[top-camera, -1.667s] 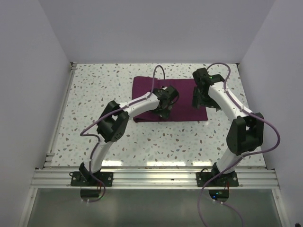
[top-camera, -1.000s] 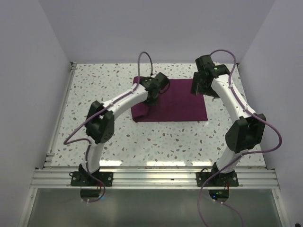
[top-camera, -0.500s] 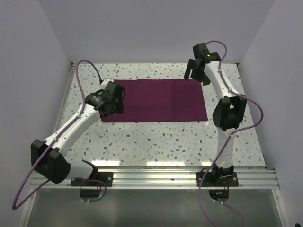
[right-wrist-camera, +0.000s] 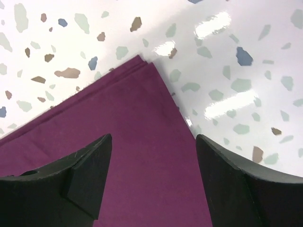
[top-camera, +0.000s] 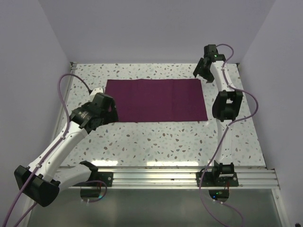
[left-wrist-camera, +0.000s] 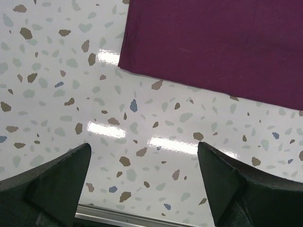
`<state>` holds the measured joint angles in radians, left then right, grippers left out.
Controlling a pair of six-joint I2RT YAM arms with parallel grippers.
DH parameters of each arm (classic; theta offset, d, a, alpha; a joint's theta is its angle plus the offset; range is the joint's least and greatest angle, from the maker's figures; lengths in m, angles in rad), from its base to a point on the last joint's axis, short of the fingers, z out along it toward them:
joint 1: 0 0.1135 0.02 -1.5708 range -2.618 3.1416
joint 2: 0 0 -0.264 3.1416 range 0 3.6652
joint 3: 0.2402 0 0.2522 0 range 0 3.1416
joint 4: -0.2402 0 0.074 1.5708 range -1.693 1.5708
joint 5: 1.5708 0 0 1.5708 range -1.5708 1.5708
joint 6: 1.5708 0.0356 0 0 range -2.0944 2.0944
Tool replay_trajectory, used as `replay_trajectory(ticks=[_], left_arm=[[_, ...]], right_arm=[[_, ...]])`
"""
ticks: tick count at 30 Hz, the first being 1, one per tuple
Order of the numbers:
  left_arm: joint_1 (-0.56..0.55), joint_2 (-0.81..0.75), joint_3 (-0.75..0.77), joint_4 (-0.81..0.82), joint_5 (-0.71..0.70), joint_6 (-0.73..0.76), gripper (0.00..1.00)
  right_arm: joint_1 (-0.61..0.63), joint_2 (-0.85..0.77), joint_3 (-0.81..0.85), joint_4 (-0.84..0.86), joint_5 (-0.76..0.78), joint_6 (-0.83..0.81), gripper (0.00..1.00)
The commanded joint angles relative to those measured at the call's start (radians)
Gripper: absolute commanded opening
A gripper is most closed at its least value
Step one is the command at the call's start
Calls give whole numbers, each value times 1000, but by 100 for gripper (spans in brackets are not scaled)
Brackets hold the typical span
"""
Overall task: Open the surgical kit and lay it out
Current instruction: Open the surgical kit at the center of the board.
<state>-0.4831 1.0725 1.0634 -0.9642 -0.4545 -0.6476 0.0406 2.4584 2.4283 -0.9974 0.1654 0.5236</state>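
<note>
The surgical kit's dark purple cloth wrap [top-camera: 156,99] lies spread flat as a wide rectangle on the speckled table. My left gripper [top-camera: 105,113] hovers just off the cloth's near-left corner. In the left wrist view, the gripper [left-wrist-camera: 143,146] is open over bare table, with the cloth [left-wrist-camera: 213,42] at the upper right. My right gripper [top-camera: 202,72] hangs over the cloth's far-right corner. In the right wrist view, that gripper [right-wrist-camera: 152,137] is open above the layered corner of the cloth [right-wrist-camera: 137,109], with nothing between its fingers.
A metal rail [top-camera: 59,118] runs along the table's front edge and shows at the bottom of the left wrist view [left-wrist-camera: 118,218]. White walls close in the left, back and right. An aluminium beam [top-camera: 151,177] carries both arm bases in front.
The cloth has been unfolded to the left into a wider rectangle. My left gripper let go of it and drew back to the near left. My right gripper moved to the far-right corner, its jaws narrowing slightly.
</note>
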Motion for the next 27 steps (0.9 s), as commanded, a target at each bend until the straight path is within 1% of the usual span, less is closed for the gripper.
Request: replay_trajectory(ticks=[1, 5, 8, 16, 17, 20, 21, 23, 24, 27], left_arm=[[-3, -9, -22, -27, 23, -55, 97], [-3, -17, -16, -47, 22, -60, 97], [-3, -8, -10, -53, 27, -63, 97], [-3, 23, -10, -57, 31, -55, 97], [-3, 26, -11, -62, 30, -53, 97], [-3, 26, -11, -65, 27, -50, 97], [-3, 27, -13, -65, 25, -47, 97], [-3, 30, -16, -64, 27, -44, 97], [-3, 33, -16, -64, 28, -43, 97], [-3, 44, -17, -61, 28, -41, 96]], right_arm=[[19, 50, 81, 60, 17, 7, 75], [18, 99, 100, 104, 17, 6, 70], [18, 132, 107, 111, 51, 7, 67], [18, 200, 112, 129, 112, 23, 65], [18, 208, 114, 129, 111, 24, 60], [18, 229, 114, 135, 108, 27, 53], [18, 234, 117, 135, 106, 27, 45], [18, 246, 120, 138, 100, 29, 37], [18, 248, 118, 140, 100, 29, 28], [16, 246, 111, 137, 103, 26, 16]])
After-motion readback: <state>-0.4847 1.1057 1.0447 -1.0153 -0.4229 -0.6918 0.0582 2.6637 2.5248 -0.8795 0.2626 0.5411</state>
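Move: The surgical kit's far right corner lies about 4 cm ahead of the right gripper, neither left nor right, and some 8 cm below. At nearly that depth, the kit's near right corner is about 25 cm back, the board's far edge some 17 cm ahead, and the board's right edge 24 cm to the right and 4 cm ahead. From the left gripper, the far right corner is roughly 36 cm ahead, 50 cm right and 16 cm below. Lower the right gripper some 7 cm onto the kit's far right corner, easing it forward about 3.5 cm as you go, most of that early on. Once down, draw the well-open fingers nearly shut to pinch the layered cloth at that corner. Let the open left gripper, touching nothing, sink and draw back slightly. ##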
